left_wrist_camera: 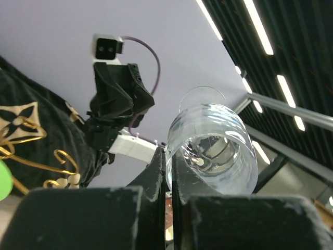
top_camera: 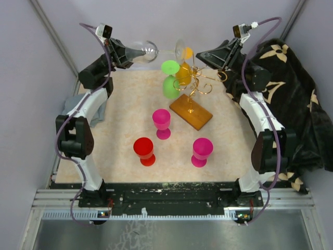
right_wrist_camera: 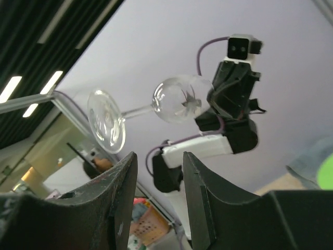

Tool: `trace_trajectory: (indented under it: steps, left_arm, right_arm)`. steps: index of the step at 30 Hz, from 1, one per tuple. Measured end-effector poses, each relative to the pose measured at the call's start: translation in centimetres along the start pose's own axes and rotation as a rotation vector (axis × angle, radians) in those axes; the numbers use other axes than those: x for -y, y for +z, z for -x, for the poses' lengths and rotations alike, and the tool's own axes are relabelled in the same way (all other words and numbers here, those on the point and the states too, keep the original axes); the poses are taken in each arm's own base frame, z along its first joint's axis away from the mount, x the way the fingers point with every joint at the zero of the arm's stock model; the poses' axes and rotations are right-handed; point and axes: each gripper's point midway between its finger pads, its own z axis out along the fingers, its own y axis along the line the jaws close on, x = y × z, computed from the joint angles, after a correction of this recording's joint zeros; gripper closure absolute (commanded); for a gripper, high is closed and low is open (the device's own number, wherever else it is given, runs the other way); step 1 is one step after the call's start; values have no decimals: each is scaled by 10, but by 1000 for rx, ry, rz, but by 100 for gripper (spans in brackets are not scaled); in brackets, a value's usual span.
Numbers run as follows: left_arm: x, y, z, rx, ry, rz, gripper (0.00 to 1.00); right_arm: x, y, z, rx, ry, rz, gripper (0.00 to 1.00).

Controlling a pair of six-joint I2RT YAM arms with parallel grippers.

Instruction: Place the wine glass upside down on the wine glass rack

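Observation:
A clear wine glass (top_camera: 148, 51) is held lying sideways in the air at the back of the table. Its foot (top_camera: 182, 50) points right. My left gripper (top_camera: 131, 53) is shut on the bowl's rim. The left wrist view shows one finger inside the wine glass (left_wrist_camera: 213, 140) and one outside it, at my left gripper (left_wrist_camera: 169, 161). My right gripper (top_camera: 199, 54) is open, just right of the foot and apart from it. In the right wrist view the wine glass (right_wrist_camera: 177, 99) floats above my empty right gripper (right_wrist_camera: 158, 161). The gold wire rack (top_camera: 195, 83) stands on its amber base (top_camera: 191, 112).
A green glass (top_camera: 170, 86) and an orange one (top_camera: 183, 74) hang on the rack's left side. Two pink goblets (top_camera: 161, 121) (top_camera: 202, 150) and a red one (top_camera: 144, 150) stand in front. A black patterned cloth (top_camera: 291, 83) lies at the right and a grey cloth (top_camera: 96, 112) at the left.

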Motion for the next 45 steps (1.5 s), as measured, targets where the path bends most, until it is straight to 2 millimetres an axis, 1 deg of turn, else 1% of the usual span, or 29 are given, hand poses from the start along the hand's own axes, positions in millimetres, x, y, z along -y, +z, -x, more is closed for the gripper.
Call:
trace_trajectory:
  steps: [3,5,9,12,17,21,27,32,35,37,38,40,41,44,45]
  left_arm:
    - [15,9,-13,-39,41,-70,100]
    - [19,14,-16,-48,54,-96,100]
    - [11,17,-17,-48,39,-102,100]
    - [3,16,-15,-43,25,-94,100]
    - [2,15,-15,-41,24,-95,100]
    - [2,15,-15,-39,22,-94,100]
    - [2,15,-15,-39,22,-94,100]
    - [2,15,-15,-38,22,-95,100]
    - [2,15,-14,-38,21,-94,100]
    - [2,15,-14,-38,21,-94,100]
    - [2,15,-14,-38,21,-94,100]
    - [1,15,-14,-38,21,-94,100]
    - [1,15,-14,-38,21,-94,100]
    - [2,16,-14,-32,18,-96,100]
    - [1,16,-13,-30,17,-95,94]
  right_arm:
    - [-15,10,-5,-14,37,94,59]
    - [-19,16,-7,-22,66,132,59]
    - [-24,23,-12,-31,124,169,59]
    - [-34,28,-13,-36,133,200,59]
    - [-52,36,-15,-43,135,252,59]
    - [-57,39,-17,-51,139,265,59]
    - [-59,40,-18,-54,133,271,60]
    - [-62,47,-26,-73,143,281,71]
    - [-63,50,-30,-84,144,286,73]
    - [-63,51,-32,-89,147,285,76]
    - [-63,52,-33,-90,145,286,81]
    - [-63,52,-34,-92,142,286,98]
    - [-62,53,-34,-95,143,282,100]
    - [-63,54,-36,-97,153,284,100]
    - [-64,54,-36,-96,152,285,100]
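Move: The left hand holds the clear wine glass by its bowl, and the glass's foot is some 15 cm to that hand's right, 1 cm ahead and 7 cm above. From the open right hand the foot is about 8 cm left, 4 cm back and 5 cm up. The gold rack stands roughly 14 cm ahead of the right hand, straight out, 30 cm lower; hung on it are the yellow glass (20 ahead, 3 left) and the green glass (15 ahead, 9 left), both about 26 cm down. The right fingers close on the clear glass's foot and pinch its rim, having come about 5 cm each back, left and up to reach it while the wrist turned some 20 degrees, mostly counter-clockwise. The left hand keeps its grip on the bowl, shifts a couple of centimetres right and slightly back early on, then holds still for the handover. ##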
